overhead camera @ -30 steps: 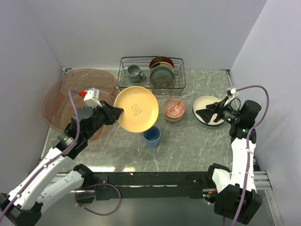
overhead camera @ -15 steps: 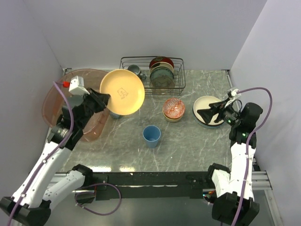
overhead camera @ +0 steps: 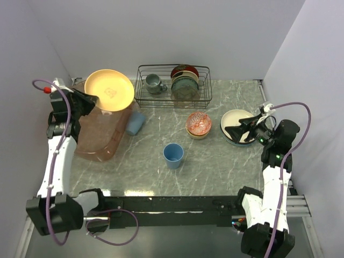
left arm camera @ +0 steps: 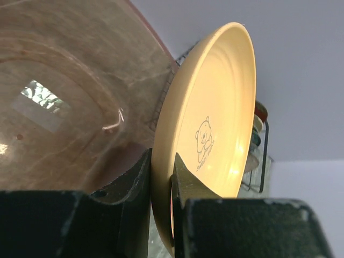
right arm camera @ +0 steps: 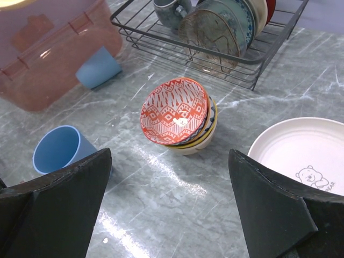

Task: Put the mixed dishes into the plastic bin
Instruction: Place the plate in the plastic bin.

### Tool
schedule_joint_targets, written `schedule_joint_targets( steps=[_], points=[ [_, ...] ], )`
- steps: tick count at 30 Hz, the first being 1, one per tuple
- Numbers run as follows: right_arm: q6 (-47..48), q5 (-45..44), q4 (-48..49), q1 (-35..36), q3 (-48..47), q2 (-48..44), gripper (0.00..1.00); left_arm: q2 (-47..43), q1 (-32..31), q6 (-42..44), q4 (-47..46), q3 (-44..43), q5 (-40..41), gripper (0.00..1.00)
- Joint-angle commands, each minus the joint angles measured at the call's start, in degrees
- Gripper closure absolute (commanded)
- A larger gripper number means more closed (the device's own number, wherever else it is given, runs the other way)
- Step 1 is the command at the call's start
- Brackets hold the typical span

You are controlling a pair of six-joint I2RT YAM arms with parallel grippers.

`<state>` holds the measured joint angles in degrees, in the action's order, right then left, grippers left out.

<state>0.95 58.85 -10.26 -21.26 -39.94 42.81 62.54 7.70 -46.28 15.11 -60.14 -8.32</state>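
Observation:
My left gripper [overhead camera: 89,100] is shut on the near rim of the orange-yellow plate [overhead camera: 109,90], which it holds tilted over the far part of the pinkish plastic bin [overhead camera: 97,146]. In the left wrist view the plate [left arm camera: 215,118] stands edge-on between the jaws of the left gripper [left arm camera: 161,164], with the bin [left arm camera: 64,80] behind. A stack of bowls, red-patterned on top [overhead camera: 198,124] [right arm camera: 176,110], sits mid-table. One light-blue cup [overhead camera: 173,156] [right arm camera: 56,149] stands upright; another [overhead camera: 135,122] [right arm camera: 97,67] lies beside the bin. My right gripper [overhead camera: 235,130] [right arm camera: 169,156] hangs open and empty over the white plate [overhead camera: 236,118] [right arm camera: 306,150].
A black wire rack [overhead camera: 173,86] [right arm camera: 226,59] at the back holds a grey mug and upright dark plates. Walls close in the table on the left, back and right.
My left arm has swung the orange-yellow plate from the table's middle leftward and back to above the bin. The cup lying beside the bin has come into view. The right gripper barely moved.

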Motion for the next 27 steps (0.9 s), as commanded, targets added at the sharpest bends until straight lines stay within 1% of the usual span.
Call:
schedule_joint_targets(
  steps=[1,4,7,12,16,27],
  points=[
    [0.5,-1.2,2.1,-0.2,0.0,-0.4,0.03,2.7,5.5,-5.7,-6.5,-1.4,-5.3,0.99],
    [0.5,-1.1,2.1,-0.3,0.0,0.3,0.03,5.5,8.4,-7.1,-7.6,-1.4,-5.7,0.99],
    [0.3,-0.8,2.3,-0.2,0.0,1.2,0.03,8.9,9.8,-6.9,-7.4,-2.3,-5.1,0.99],
    [1.0,-1.8,1.9,-0.1,0.0,2.0,0.03,14.7,10.5,-5.7,-5.6,-4.6,-3.2,0.99],
    [1.2,-1.8,1.6,-0.1,-0.2,2.7,0.03,17.4,10.6,-5.0,-5.5,-4.8,-1.4,0.99],
    [2.1,-3.4,1.0,-0.1,-0.6,4.2,0.03,25.9,10.7,-2.8,-5.9,-7.0,-0.4,0.99]
  ],
)
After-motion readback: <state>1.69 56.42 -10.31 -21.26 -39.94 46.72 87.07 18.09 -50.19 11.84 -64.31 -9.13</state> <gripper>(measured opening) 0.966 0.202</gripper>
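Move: The left hand holds the yellow plate; the plastic bin's middle lies about 8 cm ahead of this hand, 8 cm to its left and 20 cm below. The fallen blue cup is roughly 7 cm ahead and 13 cm right, the dish rack some 24 cm ahead and 33 cm right. From the right hand, the bin is about 19 cm ahead and 68 cm left. Left hand lowers the gripped plate about 12 cm towards the bin, also left and forward, fingers tipping down. ##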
